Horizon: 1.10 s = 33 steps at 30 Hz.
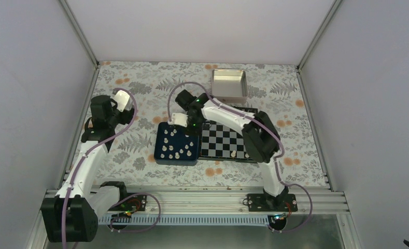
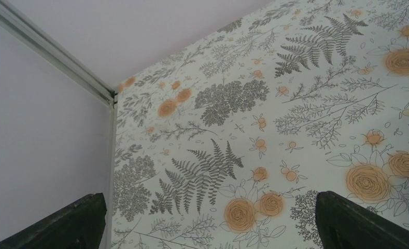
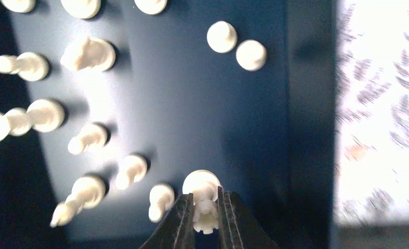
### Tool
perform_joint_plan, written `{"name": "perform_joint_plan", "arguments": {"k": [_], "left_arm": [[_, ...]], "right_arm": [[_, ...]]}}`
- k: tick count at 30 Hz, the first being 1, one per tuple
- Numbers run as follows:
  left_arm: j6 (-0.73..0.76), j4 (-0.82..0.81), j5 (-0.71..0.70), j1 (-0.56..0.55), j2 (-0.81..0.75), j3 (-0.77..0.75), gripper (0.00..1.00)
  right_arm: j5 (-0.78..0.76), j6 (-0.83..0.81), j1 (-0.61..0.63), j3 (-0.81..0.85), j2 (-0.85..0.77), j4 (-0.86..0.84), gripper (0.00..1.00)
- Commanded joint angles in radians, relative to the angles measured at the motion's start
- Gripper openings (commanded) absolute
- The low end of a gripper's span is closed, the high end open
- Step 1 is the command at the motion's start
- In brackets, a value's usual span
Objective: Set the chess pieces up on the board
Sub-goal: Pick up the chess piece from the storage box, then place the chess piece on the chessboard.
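Observation:
Several white chess pieces (image 3: 90,53) stand in the dark blue tray (image 1: 160,160), left of the chequered board (image 1: 220,136). My right gripper (image 3: 206,205) reaches down into the tray's far right part (image 1: 186,128). It is shut on a white crown-topped piece (image 3: 202,182), one finger pressed on each side. Two white pieces stand near the board's front edge. My left gripper (image 2: 207,223) hovers open over the floral cloth at the far left (image 1: 122,97), its dark fingers (image 2: 70,223) wide apart and holding nothing.
A silver metal tin (image 1: 229,84) sits behind the board. The right arm's elbow (image 1: 262,140) hangs over the board's right side. White walls close in the table on three sides, and the floral cloth (image 2: 274,124) covers it.

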<state>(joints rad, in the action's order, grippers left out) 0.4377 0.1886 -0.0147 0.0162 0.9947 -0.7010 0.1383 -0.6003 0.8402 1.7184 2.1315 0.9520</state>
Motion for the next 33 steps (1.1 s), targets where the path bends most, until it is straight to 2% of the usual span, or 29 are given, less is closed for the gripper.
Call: {"name": "perform_joint_plan", "arguments": {"k": [1,6,10,17,24,33], "left_arm": [[0.013,-0.018,0.012,0.009,-0.023,-0.001,1.0],[0.006,-0.005,0.022,0.011,-0.025,-0.02,1.0],[-0.004,0.009,0.04,0.011,-0.027,-0.037,1.0],[-0.009,0.012,0.046,0.011,-0.014,-0.043,1.0],[-0.018,0.011,0.055,0.011,0.013,-0.054,1.0],[-0.037,0.015,0.073,0.011,0.026,-0.058,1.0]], "right_arm": [[0.037,0.009,-0.061,-0.054,-0.198,0.033,0.05],[0.021,0.001,-0.178,-0.226,-0.422,0.043,0.05],[0.015,-0.031,-0.325,-0.39,-0.607,0.054,0.06],[0.024,-0.211,-0.606,-0.692,-0.848,0.038,0.06],[0.033,-0.356,-0.787,-0.904,-0.939,-0.005,0.06],[0.079,-0.416,-0.805,-1.006,-0.936,-0.033,0.07]]}}
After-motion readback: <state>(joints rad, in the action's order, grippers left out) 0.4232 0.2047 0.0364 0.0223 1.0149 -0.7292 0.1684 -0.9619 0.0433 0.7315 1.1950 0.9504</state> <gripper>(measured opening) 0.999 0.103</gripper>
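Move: The right fingers already hold the white chess piece, just off the storage box floor. Its place, the empty h1 square, lies about 32 cm to the right, 9 cm back and 3 cm below. The g1 piece stands some 28 cm right and 9 cm back, the e1 piece 22 cm right and 8 cm back; a box piece sits 2 cm right, 3 cm back. From the left hand, h1 is roughly 57 cm right, 14 cm back, 18 cm lower. Keep the right fingers shut on the chess piece and lift it about 12 cm clear of the storage box while swinging right, some 32 cm in all, across the board. Past the halfway point, sink again to about the starting height and draw back 8 cm towards the h1 corner, turning the hand about 25 degrees clockwise on the way. ##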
